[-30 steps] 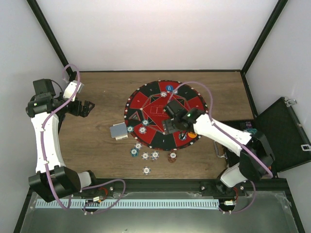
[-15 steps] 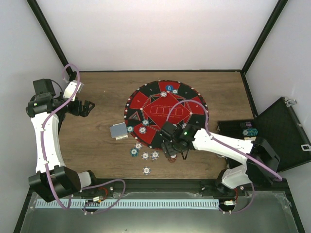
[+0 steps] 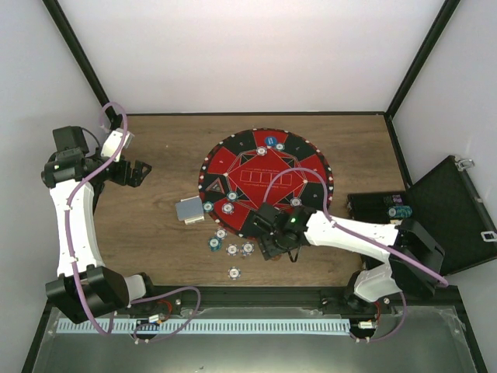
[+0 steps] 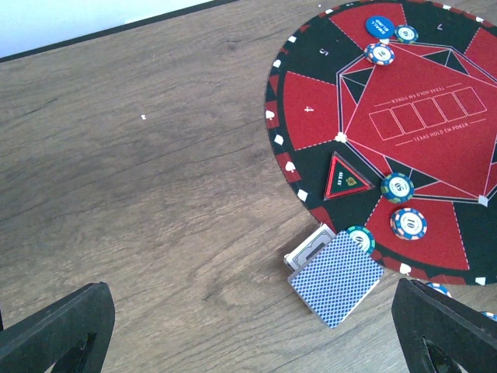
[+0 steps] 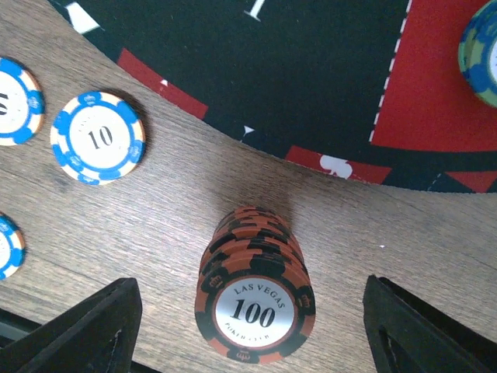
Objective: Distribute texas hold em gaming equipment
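A stack of maroon-and-black poker chips [image 5: 256,307] marked 100 stands on the wood just off the mat's near edge. My right gripper [image 5: 252,330] is open around it, one finger on each side with a gap to the stack. In the top view the right gripper [image 3: 273,247] hides this stack. Blue-and-white chips [image 5: 99,137] lie to its left, and loose chips [image 3: 232,249] sit in front of the mat. A blue-backed card deck [image 4: 336,278] lies on a card box at the mat's left edge. My left gripper [image 3: 140,172] hangs open over bare wood at far left.
The round red-and-black mat [image 3: 307,167] carries several chips [image 4: 408,224] and a blue button disc [image 4: 380,26]. A teal chip [image 4: 360,238] touches the deck's corner. An open black case [image 3: 446,214] lies at the right edge. Black frame posts stand at the back corners.
My right arm has swung from over the mat's middle toward the near edge and come down around the maroon stack. The left arm has not moved.
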Robot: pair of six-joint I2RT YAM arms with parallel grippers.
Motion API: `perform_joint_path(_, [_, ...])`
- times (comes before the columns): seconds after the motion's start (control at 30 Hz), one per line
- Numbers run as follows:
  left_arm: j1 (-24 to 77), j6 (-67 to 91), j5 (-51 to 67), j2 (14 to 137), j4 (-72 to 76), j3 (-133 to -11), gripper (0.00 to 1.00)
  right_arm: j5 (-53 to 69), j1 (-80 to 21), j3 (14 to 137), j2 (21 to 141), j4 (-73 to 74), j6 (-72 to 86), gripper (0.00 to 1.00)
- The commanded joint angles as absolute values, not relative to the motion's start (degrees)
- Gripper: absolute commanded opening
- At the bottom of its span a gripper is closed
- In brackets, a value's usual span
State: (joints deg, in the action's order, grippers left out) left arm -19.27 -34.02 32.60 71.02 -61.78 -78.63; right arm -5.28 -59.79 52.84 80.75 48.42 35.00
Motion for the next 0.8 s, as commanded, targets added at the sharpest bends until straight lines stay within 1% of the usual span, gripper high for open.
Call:
perform_joint_path(0.0, [-19.6,-33.73,33.57,70.93,-60.64,-78.35,1.0,-4.58,-60.25,51.58,82.18,46.64,35.31,0.79])
perform_joint_path(0.23, [-19.6,-33.7,33.03,70.93,-60.48,-78.57,1.0,-4.71,-60.21,51.13,83.31,45.22,35.06,0.75])
perform_joint_path(0.37, [-19.6,-33.75,33.03,70.94,-60.47,-78.57,1.0,-4.81,-60.19,51.33,83.63,45.02,34.9,0.71])
perform_joint_path(0.77, [-19.6,-33.69,32.77,70.84,-60.36,-78.62,1.0,-5.05,-60.22,50.88,83.72,44.85,34.91,0.57])
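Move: The upright stack of red-brown 100 chips stands straight below the right hand, between its open fingers, its middle about 4 cm down. The nearest blue-and-white 10 chip lies about 8 cm to the left and level with it. A second 10 chip is some 12 cm left, and a third 11 cm left and 6 cm back. From the left hand, the red-brown stack is roughly 35 cm right, 16 cm back and 25 cm down. The right hand sinks about 2 cm, almost straight down onto the red-brown 100-chip stack, most of it early on, bringing the fingertips down to either side of the stack's top. While it eases lower, the fingers close steadily from wide to a little over half open, drawing in close to the chips from both sides with the wrist hardly turning; whether a pad already touches can't be seen. ##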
